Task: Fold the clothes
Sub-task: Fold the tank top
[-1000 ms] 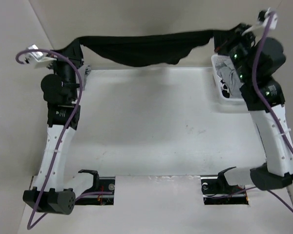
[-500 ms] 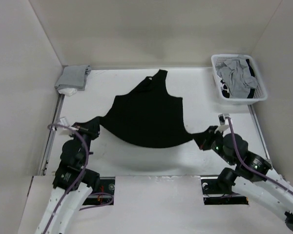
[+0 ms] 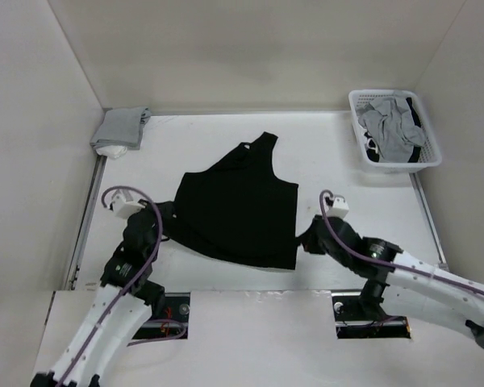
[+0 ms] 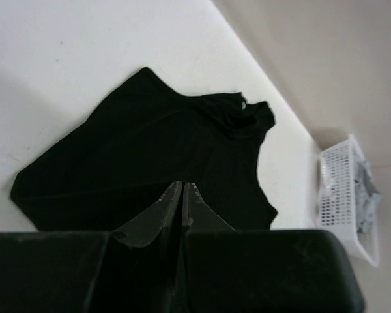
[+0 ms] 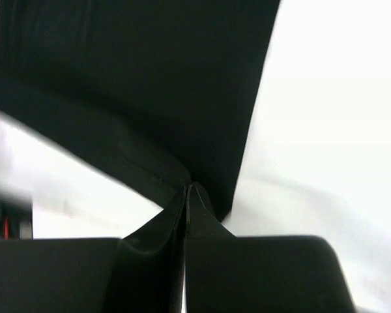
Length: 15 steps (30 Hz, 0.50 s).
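The clothes, a black tank top [image 3: 238,205], lie spread on the white table with the straps pointing to the far side and the hem toward me. My left gripper [image 3: 169,219] is at the hem's left corner and its jaws are shut, with the black fabric [image 4: 156,150] running up to and under the tips [image 4: 182,184]. At the hem's right corner my right gripper [image 3: 301,239] is shut too. In the right wrist view the fabric [image 5: 150,78] gathers into a pinched corner at the tips [image 5: 187,187]. The hem between the grippers hangs slightly slack.
A white basket [image 3: 395,165] with light grey garments stands at the far right corner, also seen in the left wrist view [image 4: 342,189]. A small grey-and-white cloth stack [image 3: 121,129] lies at the far left corner. Walls close the table on three sides.
The top was stretched in the air at the far side a second ago. Both arms drew it back and laid it flat, then the grippers moved closer together.
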Each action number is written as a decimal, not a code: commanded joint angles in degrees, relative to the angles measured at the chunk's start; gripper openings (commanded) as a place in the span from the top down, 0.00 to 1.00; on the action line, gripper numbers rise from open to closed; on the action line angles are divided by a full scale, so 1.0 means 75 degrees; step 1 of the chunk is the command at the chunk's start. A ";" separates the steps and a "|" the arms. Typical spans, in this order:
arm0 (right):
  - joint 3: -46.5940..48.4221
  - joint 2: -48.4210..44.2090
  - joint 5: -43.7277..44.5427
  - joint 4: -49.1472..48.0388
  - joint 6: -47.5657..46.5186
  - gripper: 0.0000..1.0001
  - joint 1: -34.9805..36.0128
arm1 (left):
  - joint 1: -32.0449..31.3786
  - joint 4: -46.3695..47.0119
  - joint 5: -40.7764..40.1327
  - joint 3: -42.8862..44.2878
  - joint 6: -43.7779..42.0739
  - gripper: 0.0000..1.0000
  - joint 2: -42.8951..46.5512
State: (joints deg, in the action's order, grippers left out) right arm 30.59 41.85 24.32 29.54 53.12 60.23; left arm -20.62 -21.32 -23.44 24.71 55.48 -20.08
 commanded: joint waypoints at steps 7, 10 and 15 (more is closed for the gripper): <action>0.2562 0.3241 -0.2139 -0.4020 -0.2160 1.00 -0.4060 | 0.0634 0.5265 -0.0191 0.1425 -0.0179 0.99 -0.4783; 0.3664 0.4203 -0.2573 -0.3974 -0.2337 1.00 -0.4835 | 0.0880 0.5654 0.0112 0.2258 -0.0039 0.99 -0.5829; 0.4158 0.3786 -0.2739 -0.3845 -0.2571 1.00 -0.5071 | 0.0998 0.5667 0.0629 0.2564 0.0079 0.99 -0.5259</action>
State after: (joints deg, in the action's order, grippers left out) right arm 58.33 74.19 6.44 3.62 36.97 22.11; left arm -13.58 14.59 -20.93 40.56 55.42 -64.36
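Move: Both grippers already hold the raised hem of the tank top, which is otherwise spread on the table, its straps at the far end. The straps lie about 20 cm ahead of the left hand, 26 cm to its right and some 17 cm below. From the right hand they are roughly 27 cm ahead, 10 cm left and 10 cm below. The grey folded cloth is 24 cm ahead and 13 cm left of the left hand; the laundry basket stands 30 cm ahead and 26 cm right of the right hand. Keeping their pinch on the two hem corners, both hands sweep forward together and carry the hem over the spread tank top towards its straps: the right goes about 23 cm, climbing 12 cm as it goes, its fingers tipping up and turning clockwise some 15 degrees each. The left covers about 15 cm, dipping slightly at first and then rising to end around 5 cm higher than it began, and both slow towards the end with the fingers still shut on the cloth. ##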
